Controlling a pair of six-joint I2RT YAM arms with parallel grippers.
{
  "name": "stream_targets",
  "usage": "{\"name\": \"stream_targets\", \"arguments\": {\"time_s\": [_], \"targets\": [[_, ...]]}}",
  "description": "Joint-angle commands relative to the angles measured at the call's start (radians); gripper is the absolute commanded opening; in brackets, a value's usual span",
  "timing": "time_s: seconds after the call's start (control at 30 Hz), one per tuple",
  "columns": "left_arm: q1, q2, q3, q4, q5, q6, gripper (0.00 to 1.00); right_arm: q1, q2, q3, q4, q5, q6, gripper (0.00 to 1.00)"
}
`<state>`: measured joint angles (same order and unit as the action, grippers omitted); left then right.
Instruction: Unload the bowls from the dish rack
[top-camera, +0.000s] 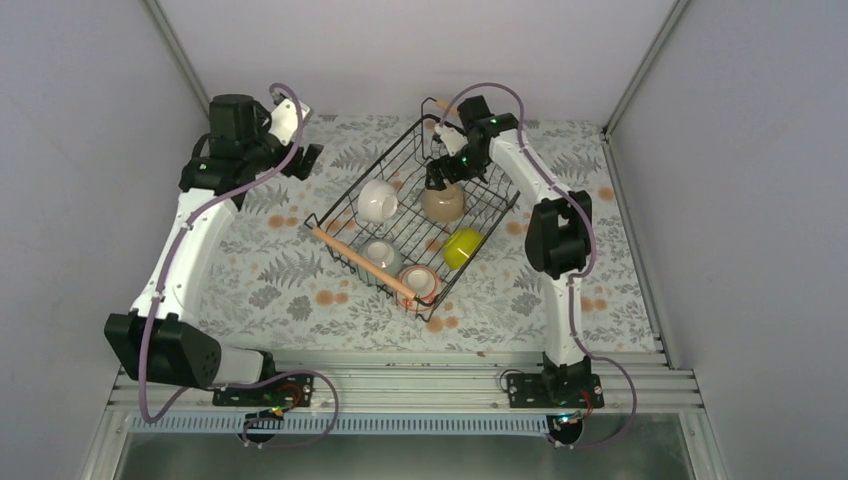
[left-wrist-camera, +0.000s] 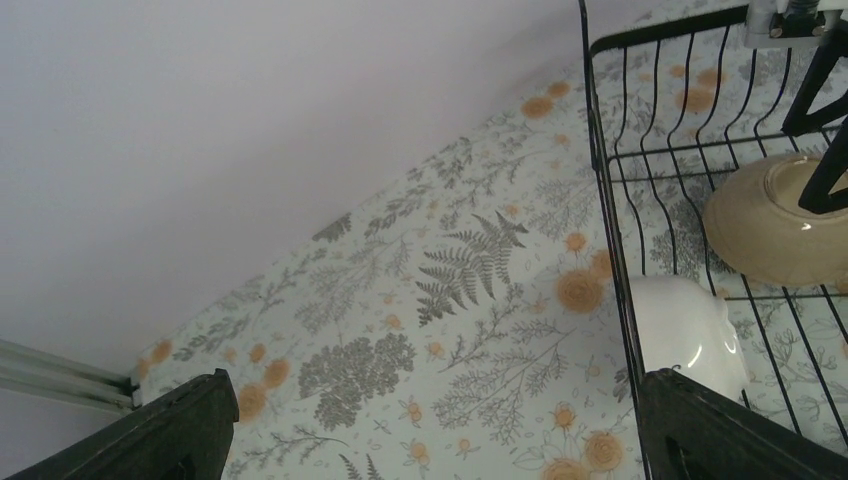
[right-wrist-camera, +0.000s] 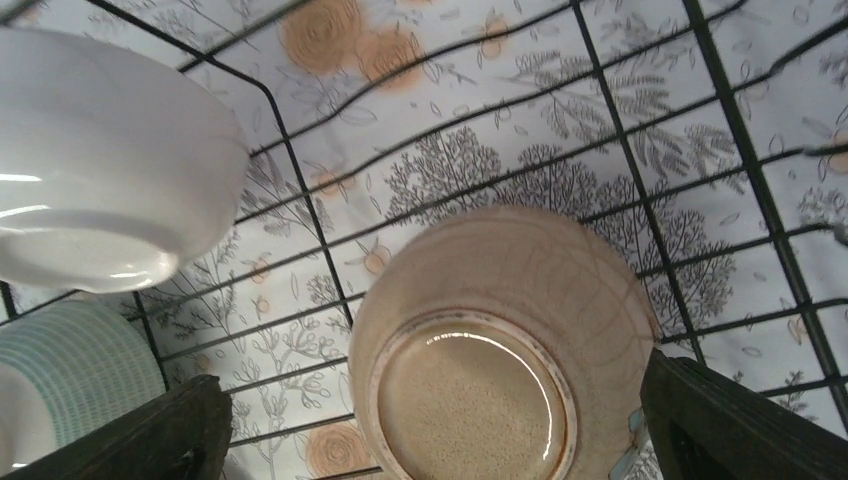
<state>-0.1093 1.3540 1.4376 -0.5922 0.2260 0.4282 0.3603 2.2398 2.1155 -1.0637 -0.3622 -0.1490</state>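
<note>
The black wire dish rack (top-camera: 400, 160) sits mid-table with a wooden handle (top-camera: 355, 258). It holds a white bowl (top-camera: 377, 200), a tan bowl (top-camera: 443, 203), a yellow-green bowl (top-camera: 463, 246), a mint bowl (top-camera: 382, 256) and a pinkish bowl (top-camera: 420, 285). My right gripper (top-camera: 440, 172) hangs open just over the tan bowl (right-wrist-camera: 500, 350), which lies base-up between its fingers (right-wrist-camera: 730, 430) without touching them. The white bowl (right-wrist-camera: 100, 190) and the mint bowl (right-wrist-camera: 70, 375) lie to its left. My left gripper (left-wrist-camera: 440, 440) is open over bare cloth, outside the rack's rim (left-wrist-camera: 608, 200), beside the white bowl (left-wrist-camera: 690, 330).
A fern-and-flower cloth (top-camera: 290, 280) covers the table. Grey walls close in the left, back and right sides, with the left wall (left-wrist-camera: 200, 150) near my left gripper. A metal rail (top-camera: 420, 385) carrying both arm bases runs along the near edge.
</note>
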Motion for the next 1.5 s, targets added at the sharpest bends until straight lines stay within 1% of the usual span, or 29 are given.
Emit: {"name": "stream_targets", "arguments": {"time_s": [0.0, 0.03, 0.13, 0.27, 0.47, 0.7, 0.8, 0.9, 1.0, 1.23, 1.37, 1.47], "targets": [[-0.012, 0.023, -0.011, -0.004, 0.021, 0.010, 1.00, 0.022, -0.016, -0.011, -0.032, 0.029, -0.046, 1.00], [-0.015, 0.027, -0.012, -0.003, 0.022, 0.009, 1.00, 0.033, -0.019, -0.006, -0.043, 0.013, -0.071, 1.00], [-0.022, 0.048, -0.022, 0.003, 0.016, 0.002, 1.00, 0.088, -0.031, -0.015, -0.025, 0.082, -0.093, 1.00], [-0.031, 0.063, -0.034, 0.006, 0.014, 0.004, 1.00, 0.162, -0.031, -0.021, 0.002, 0.123, -0.123, 1.00], [-0.035, 0.075, -0.051, -0.001, -0.004, 0.015, 1.00, 0.226, -0.007, -0.017, 0.038, 0.152, -0.138, 1.00], [-0.036, 0.098, -0.045, 0.000, -0.007, 0.004, 1.00, 0.245, -0.019, -0.018, 0.151, 0.216, -0.123, 1.00], [-0.039, 0.118, -0.032, -0.001, -0.002, -0.004, 1.00, 0.251, 0.003, 0.003, 0.192, 0.263, -0.111, 1.00], [-0.044, 0.131, -0.018, -0.007, -0.010, -0.003, 1.00, 0.258, 0.051, 0.063, 0.195, 0.288, -0.097, 1.00], [-0.048, 0.128, -0.018, -0.010, -0.015, 0.000, 1.00, 0.266, 0.074, 0.099, 0.208, 0.271, -0.087, 1.00], [-0.049, 0.101, -0.049, 0.003, -0.013, 0.007, 1.00, 0.290, 0.086, 0.114, 0.237, 0.278, -0.092, 1.00], [-0.049, 0.100, -0.051, 0.002, -0.007, 0.010, 1.00, 0.297, 0.138, 0.146, 0.196, 0.282, -0.088, 1.00], [-0.049, 0.099, -0.050, -0.001, -0.003, 0.012, 1.00, 0.305, 0.130, 0.121, 0.177, 0.300, -0.087, 1.00]]}}
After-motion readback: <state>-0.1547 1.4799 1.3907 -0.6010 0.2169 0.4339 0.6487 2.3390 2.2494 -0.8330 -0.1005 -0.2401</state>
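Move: The white bowl stands in the rack some 15 cm to the left of the right hand, about 5 cm back towards the base and roughly 7 cm below. The tan bowl is almost under that hand, about 6 cm back, 1 cm left and 7 cm down; the striped bowl is some 13 cm nearer the base than the white one, level with it sideways. From the left hand the white bowl lies about 14 cm right, level in reach and some 27 cm below. The right hand leaves its place above the tan bowl and swings left to the white one, about 14 cm in all: first left and back some 5 cm, then forward again by as much while it drifts on left and rises slightly, its open fingers turning some 15 degrees counter-clockwise and tipping up about 20 degrees away from straight down. The left hand, also open, sinks about 7 cm beside the rack and tips its fingers about 10 degrees farther down, ending closer to the white bowl but still well above it. ##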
